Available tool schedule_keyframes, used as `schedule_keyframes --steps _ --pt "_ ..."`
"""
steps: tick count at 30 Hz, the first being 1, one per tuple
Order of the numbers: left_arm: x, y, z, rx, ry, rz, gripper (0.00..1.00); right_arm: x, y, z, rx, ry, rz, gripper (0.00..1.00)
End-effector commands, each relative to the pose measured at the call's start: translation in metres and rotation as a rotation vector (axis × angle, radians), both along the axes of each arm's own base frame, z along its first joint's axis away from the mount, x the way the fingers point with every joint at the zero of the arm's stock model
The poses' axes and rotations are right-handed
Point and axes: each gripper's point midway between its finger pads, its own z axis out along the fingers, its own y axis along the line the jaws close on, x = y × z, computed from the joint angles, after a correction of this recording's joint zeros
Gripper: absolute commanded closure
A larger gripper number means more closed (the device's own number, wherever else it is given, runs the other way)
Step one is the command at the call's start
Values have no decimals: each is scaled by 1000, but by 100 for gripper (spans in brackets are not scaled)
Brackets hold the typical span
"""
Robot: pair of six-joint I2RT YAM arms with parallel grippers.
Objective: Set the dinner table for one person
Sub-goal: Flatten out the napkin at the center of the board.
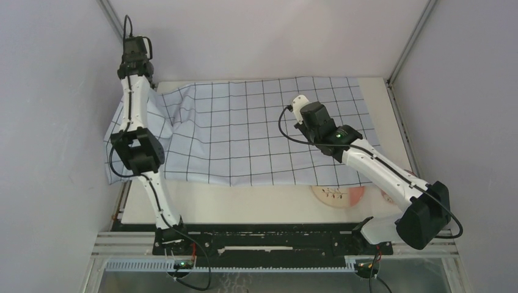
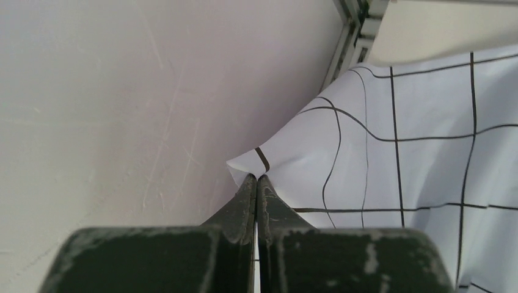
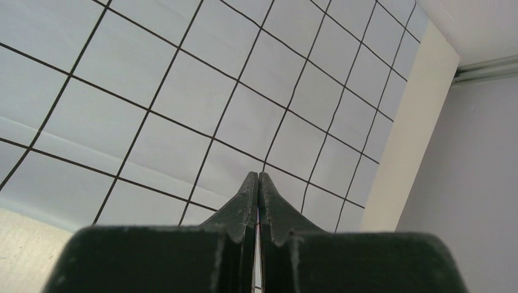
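Note:
The dinner table [image 1: 244, 201] is a cream-white top, mostly covered by a pale-blue cloth with a black grid [image 1: 256, 131]. My left arm [image 1: 131, 104] reaches to the far left corner by the wall. There my left gripper [image 2: 257, 177] is shut on the cloth's corner [image 2: 250, 160], which is lifted and rumpled. My right gripper [image 3: 258, 174] is shut, its tips well above the flat cloth [image 3: 183, 79] right of the middle; no fold shows between them. A strip of bare table [image 3: 409, 122] runs along the cloth's right edge.
A round pale plate with pink markings [image 1: 339, 195] lies at the near right, partly under the right arm [image 1: 379, 168]. Grey walls close in on the left, back and right. A metal frame post [image 2: 345, 43] stands in the far left corner.

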Motion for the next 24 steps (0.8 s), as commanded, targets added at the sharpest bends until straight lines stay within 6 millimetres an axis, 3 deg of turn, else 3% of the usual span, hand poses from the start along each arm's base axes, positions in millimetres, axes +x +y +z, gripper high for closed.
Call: schedule_keyframes --steps 1,6,11,15,17,20,24 --pt "21 2 55 81 -153 20 100 6 16 13 63 -60 20 97" --pt "31 19 56 170 -177 87 100 9 23 3 61 -40 27 97" --pt "42 26 47 200 -172 103 100 17 9 -12 2 -26 -49 98" --pt "42 23 20 174 -109 98 99 24 -2 -22 -30 -15 -110 98" --pt "38 21 3 145 -69 96 80 27 -8 -30 -41 -3 -139 98" --pt "33 14 -18 75 -23 80 41 30 -11 -37 -38 14 -159 98" --pt "29 5 -36 7 20 57 4 28 -9 -40 -34 31 -152 98"
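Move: The left hand holds the napkin's far-left corner high; the board's far-left corner lies about 10 cm ahead of it, level sideways and some 24 cm below. The napkin's middle is roughly 12 cm back and 47 cm to its right. From the shut right hand, the napkin's middle is about 8 cm ahead, 19 cm left and 18 cm down, and the plate some 13 cm back and 12 cm right. Left hand swings 4 cm forward, then sinks 5 cm, opening off the napkin; shut right hand sinks too. ##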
